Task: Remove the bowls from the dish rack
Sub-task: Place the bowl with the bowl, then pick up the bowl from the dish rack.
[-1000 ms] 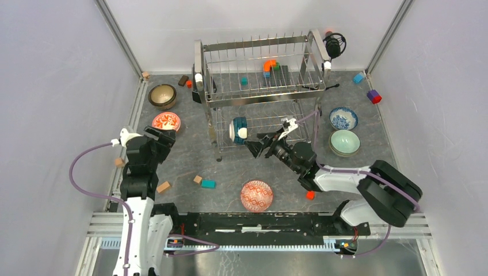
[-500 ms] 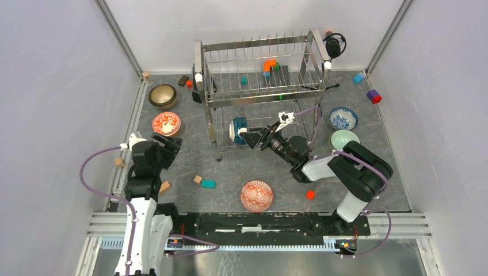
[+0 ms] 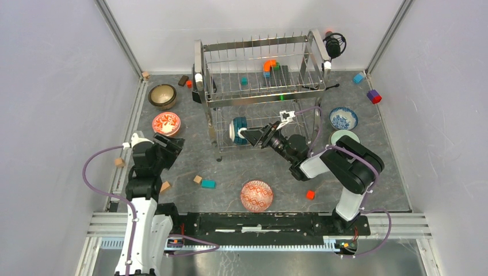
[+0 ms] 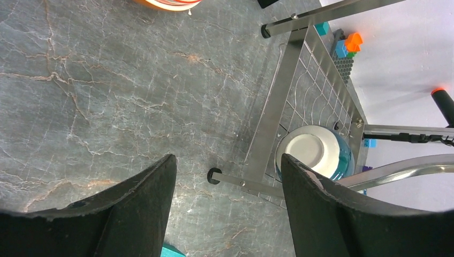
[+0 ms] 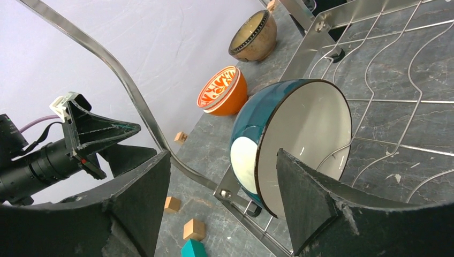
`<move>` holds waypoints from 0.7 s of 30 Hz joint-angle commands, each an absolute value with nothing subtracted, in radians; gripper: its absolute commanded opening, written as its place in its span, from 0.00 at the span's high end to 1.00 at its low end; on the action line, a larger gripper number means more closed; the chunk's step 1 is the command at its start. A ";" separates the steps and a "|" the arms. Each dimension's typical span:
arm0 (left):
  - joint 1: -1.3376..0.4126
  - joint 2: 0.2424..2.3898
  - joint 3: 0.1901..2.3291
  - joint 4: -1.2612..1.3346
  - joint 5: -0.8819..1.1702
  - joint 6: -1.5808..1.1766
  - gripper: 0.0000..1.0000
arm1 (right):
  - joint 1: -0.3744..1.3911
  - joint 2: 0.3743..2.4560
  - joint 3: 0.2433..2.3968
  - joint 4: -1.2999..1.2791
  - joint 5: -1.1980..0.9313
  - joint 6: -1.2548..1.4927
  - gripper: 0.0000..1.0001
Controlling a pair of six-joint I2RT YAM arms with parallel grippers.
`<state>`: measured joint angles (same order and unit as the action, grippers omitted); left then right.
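Note:
The steel dish rack (image 3: 260,86) stands at the back middle. One teal bowl (image 3: 237,130) with a white inside stands on edge in its lower tier. My right gripper (image 3: 250,136) reaches into that tier, open. In the right wrist view its jaws straddle the teal bowl's (image 5: 300,134) rim, one finger (image 5: 321,209) before the white inside, the other finger (image 5: 136,198) well clear. My left gripper (image 3: 171,142) hangs open over bare table left of the rack (image 4: 300,80), nothing between its fingers (image 4: 139,203). Its view shows the teal bowl (image 4: 308,152) too.
On the table lie a brown-gold bowl (image 3: 162,95), an orange bowl (image 3: 166,122), a red patterned bowl (image 3: 256,195), a blue-and-white bowl (image 3: 343,118) and a pale green bowl (image 3: 342,135). Small blocks (image 3: 208,184) are scattered about. A black microphone (image 3: 334,43) stands at the back right.
My right gripper has pushed left into the lower tier up to the teal bowl, its jaws narrowing a little. The left arm has drawn back slightly.

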<state>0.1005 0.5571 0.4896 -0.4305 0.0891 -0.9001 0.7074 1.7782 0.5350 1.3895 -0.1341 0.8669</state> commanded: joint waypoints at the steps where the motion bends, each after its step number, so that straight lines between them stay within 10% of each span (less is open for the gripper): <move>1: 0.095 0.550 0.481 -0.380 0.113 -0.870 0.23 | 0.706 1.816 0.576 1.400 -0.159 0.861 0.24; 21: 0.085 0.550 0.477 -0.371 0.119 -0.874 0.24 | 0.692 1.987 0.674 1.586 -0.341 0.990 0.46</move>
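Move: Sitting on edge in the rack's lower tier, its mouth to the right, the blue bowl has its middle roughly 5 cm ahead of the right hand, 3 cm to its left and 4 cm lower. The red patterned bowl is on the table some 19 cm back, 4 cm to the right and 13 cm below; the orange bowls are about 5 cm ahead, 28 cm left and 12 cm below. For the left hand, the blue bowl is about 8 cm ahead, 23 cm right, 3 cm lower. Easing about 2.5 cm to the left and, mostly at the start, 2 cm down, the right hand brings its fingers up around the near rim of the blue bowl, one outside the wall and one on the mouth side. It swings slightly counter-clockwise while the gripper closes part-way, still clearly open; contact with the rim can't be made out. ##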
